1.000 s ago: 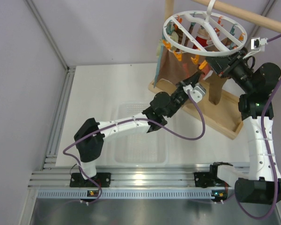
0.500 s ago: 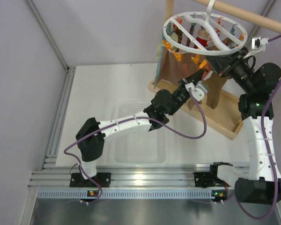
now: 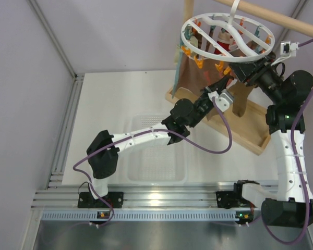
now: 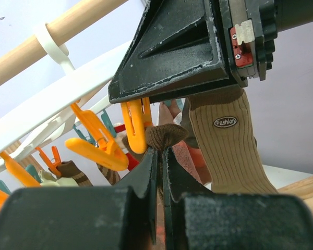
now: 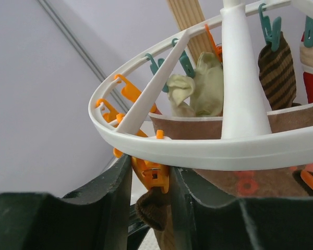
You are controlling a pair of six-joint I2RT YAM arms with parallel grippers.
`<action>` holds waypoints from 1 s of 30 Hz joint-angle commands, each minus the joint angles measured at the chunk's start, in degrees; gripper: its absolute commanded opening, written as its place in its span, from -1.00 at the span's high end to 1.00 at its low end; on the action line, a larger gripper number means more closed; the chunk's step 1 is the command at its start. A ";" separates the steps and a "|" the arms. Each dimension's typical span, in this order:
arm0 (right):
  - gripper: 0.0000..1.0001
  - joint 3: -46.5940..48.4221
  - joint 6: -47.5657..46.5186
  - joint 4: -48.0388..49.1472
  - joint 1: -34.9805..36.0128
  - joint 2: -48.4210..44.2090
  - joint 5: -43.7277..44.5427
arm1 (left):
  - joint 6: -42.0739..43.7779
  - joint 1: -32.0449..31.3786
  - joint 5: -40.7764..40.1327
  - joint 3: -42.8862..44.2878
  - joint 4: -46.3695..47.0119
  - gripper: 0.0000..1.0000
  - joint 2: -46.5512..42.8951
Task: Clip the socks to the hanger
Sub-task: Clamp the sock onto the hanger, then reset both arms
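Observation:
The hanger [image 3: 188, 39], a white spoked ring [image 5: 198, 148], hangs from the wooden rod. My left gripper [image 4: 160, 151] is shut on a dark brown sock [image 4: 166, 136] and holds its bunched top up against an orange peg [image 4: 135, 125] under the rim. My right gripper [image 5: 150, 165] reaches in from the right [image 3: 239, 78]. Its fingers press both sides of that orange peg [image 5: 152, 174], and the dark sock [image 5: 152, 208] sits in the peg's mouth just below. A tan ribbed sock [image 4: 224, 146] hangs beside them.
A pale sock [image 5: 198, 86] and a striped brown sock [image 5: 276, 67] hang from teal pegs on the far rim. The wooden rod [image 3: 281, 18], wooden base [image 3: 250, 133] and reddish-brown cloth [image 3: 190, 78] stand behind. A clear plastic tray [image 3: 156, 156] lies under the left arm.
My left gripper has crept a little up and right toward the ring with the sock. The right arm has hardly moved.

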 commanded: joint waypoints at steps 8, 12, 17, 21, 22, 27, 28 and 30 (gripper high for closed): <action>0.07 2.21 -1.75 -0.22 -0.03 -1.60 1.60 | -0.08 -0.02 0.52 3.31 1.85 0.84 -0.27; -0.18 2.38 -2.28 -0.40 -0.12 -1.95 1.86 | -0.17 -0.02 0.44 2.70 1.06 0.35 -0.80; -0.38 2.47 -3.77 -4.00 -0.65 -3.00 2.30 | -1.57 -0.02 -0.61 0.15 -3.40 -0.10 -3.96; -0.54 2.29 -5.18 -7.07 -1.70 -4.41 2.48 | -8.41 -0.45 -2.72 -1.87 -11.22 -0.30 -7.38; -0.56 2.29 -5.36 -7.78 -2.31 -5.19 2.48 | -9.48 -0.46 -3.25 -2.48 -12.90 -0.35 -8.96; -0.89 2.29 -8.78 -12.44 -3.72 -8.10 3.27 | -19.74 -0.46 -6.33 -7.92 -26.07 -0.96 -15.20; -0.98 2.38 -9.31 -13.23 -4.07 -9.15 3.27 | -21.16 -0.37 -6.42 -9.07 -28.10 -0.96 -17.82; -1.00 2.29 -11.06 -15.69 -4.16 -10.12 3.27 | -24.67 -0.37 -6.16 -12.05 -33.90 -0.96 -20.47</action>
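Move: The brown sock's cuff is pinched in the left fingertips, with the orange clip about 3 cm above and 1 cm ahead of the left hand. The clip sits between the right fingers, the cuff some 3 cm straight below that hand. An empty orange clip is about 3 cm left of the held clip and 2 cm farther out. The "Fashion" sock hangs roughly 7 cm right of the left hand, 1 cm ahead, its middle about 7 cm lower. The orange clip is let go onto the sock's cuff as the right fingers, already parting, spread fully; then the cuff is released by the left fingers opening wide. The left hand drops about 5 cm, swings left and a little back, tipping down some 20 degrees, while the right hand backs off towards its base and to the right, about 4 cm, turning slightly clockwise. ##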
